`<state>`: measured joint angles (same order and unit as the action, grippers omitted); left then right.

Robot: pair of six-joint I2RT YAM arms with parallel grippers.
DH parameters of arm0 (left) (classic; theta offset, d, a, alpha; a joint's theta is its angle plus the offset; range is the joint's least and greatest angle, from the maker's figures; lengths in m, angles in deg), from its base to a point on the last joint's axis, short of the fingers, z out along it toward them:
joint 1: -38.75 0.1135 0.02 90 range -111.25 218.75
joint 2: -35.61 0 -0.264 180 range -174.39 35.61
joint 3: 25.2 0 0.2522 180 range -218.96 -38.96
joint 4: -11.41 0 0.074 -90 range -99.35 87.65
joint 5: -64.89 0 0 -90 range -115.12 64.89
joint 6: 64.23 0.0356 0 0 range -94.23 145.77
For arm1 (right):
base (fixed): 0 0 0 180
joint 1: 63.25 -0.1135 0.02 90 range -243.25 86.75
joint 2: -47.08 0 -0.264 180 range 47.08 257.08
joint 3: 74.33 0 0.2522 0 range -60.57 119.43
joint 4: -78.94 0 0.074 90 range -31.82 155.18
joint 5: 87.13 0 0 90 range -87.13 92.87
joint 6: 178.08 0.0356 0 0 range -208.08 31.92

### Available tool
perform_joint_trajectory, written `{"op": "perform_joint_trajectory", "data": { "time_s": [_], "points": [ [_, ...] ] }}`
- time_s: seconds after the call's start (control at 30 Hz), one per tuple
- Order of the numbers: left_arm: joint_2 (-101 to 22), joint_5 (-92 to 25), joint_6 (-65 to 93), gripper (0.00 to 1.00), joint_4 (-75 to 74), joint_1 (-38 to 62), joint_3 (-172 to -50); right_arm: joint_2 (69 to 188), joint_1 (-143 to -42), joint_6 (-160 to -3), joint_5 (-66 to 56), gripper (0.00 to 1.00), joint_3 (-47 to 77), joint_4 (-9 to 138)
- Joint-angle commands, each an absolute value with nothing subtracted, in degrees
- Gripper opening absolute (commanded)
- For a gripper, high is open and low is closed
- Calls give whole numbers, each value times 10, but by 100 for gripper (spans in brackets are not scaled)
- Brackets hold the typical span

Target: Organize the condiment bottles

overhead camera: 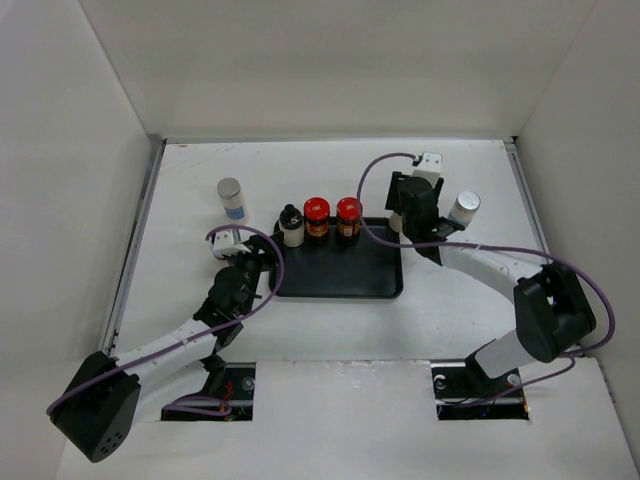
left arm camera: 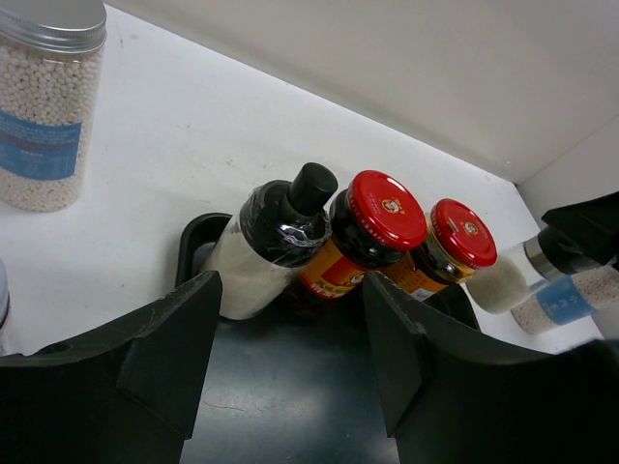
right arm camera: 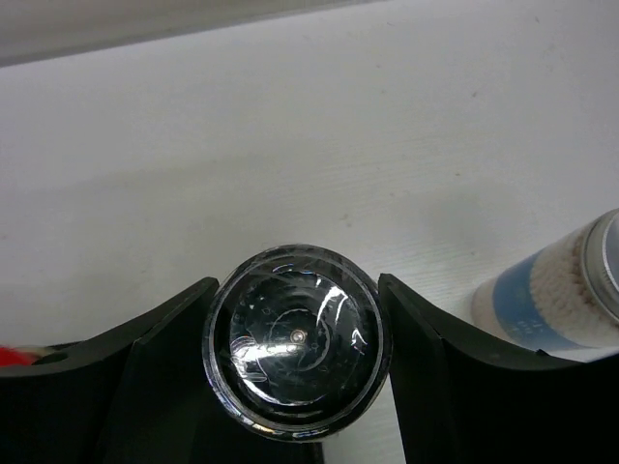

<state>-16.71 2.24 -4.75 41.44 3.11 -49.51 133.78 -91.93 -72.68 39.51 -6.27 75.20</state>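
Along the back edge of the black tray [overhead camera: 340,285] stand a white bottle with a black cap [overhead camera: 291,226] and two red-lidded jars [overhead camera: 316,216] [overhead camera: 348,216]. My right gripper [overhead camera: 415,215] is just right of the tray. In the right wrist view its fingers press both sides of a pale bottle with a glossy black lid [right arm camera: 295,338], and the gripper [right arm camera: 297,288] is shut on it. My left gripper [left arm camera: 290,348] hovers open over the tray's left end, with nothing between its fingers. Silver-capped, blue-labelled jars stand at the back left [overhead camera: 231,198] and far right [overhead camera: 463,208].
White walls enclose the table on three sides. The blue-labelled jar [right arm camera: 551,300] stands close to my right gripper's right finger. Bare tray floor [left arm camera: 280,406] lies in front of the row of bottles.
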Motion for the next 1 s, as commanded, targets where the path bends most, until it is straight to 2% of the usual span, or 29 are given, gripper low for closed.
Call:
{"op": "perform_joint_trajectory", "data": {
  "time_s": [0.0, 0.43, 0.57, 0.7, 0.97],
  "points": [
    [-176, 20, -53, 59, 445, 34, -497, 1303, -955, -733, 416, 54, -61, 809],
    [-181, 31, -49, 59, 441, 42, -501, 1380, -1010, -680, 393, 59, -66, 831],
    [-176, 63, -47, 64, 411, 42, -513, 1379, -1013, -677, 393, 71, -76, 834],
    [-149, 103, -46, 74, 341, 41, -542, 1341, -1020, -677, 406, 99, -87, 826],
    [-114, 181, -41, 87, 117, 50, -662, 1198, -1042, -676, 438, 100, -177, 832]
  ]
}}
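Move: The right hand holds the clear-topped bottle; its spot in the tray's far right corner lies about 7 cm left and 2 cm back of that hand, 7 cm lower. The nearer red-lidded jar is 13 cm left and level with it, the right pellet bottle 13 cm right, 3 cm ahead. From the left hand, the left pellet bottle stands some 9 cm ahead, 9 cm left; the white-lidded jar 12 cm left, 1 cm ahead. Right carries its bottle 7 cm left, lowers it into the tray, releases, retreats; left hand swings left, opening. ##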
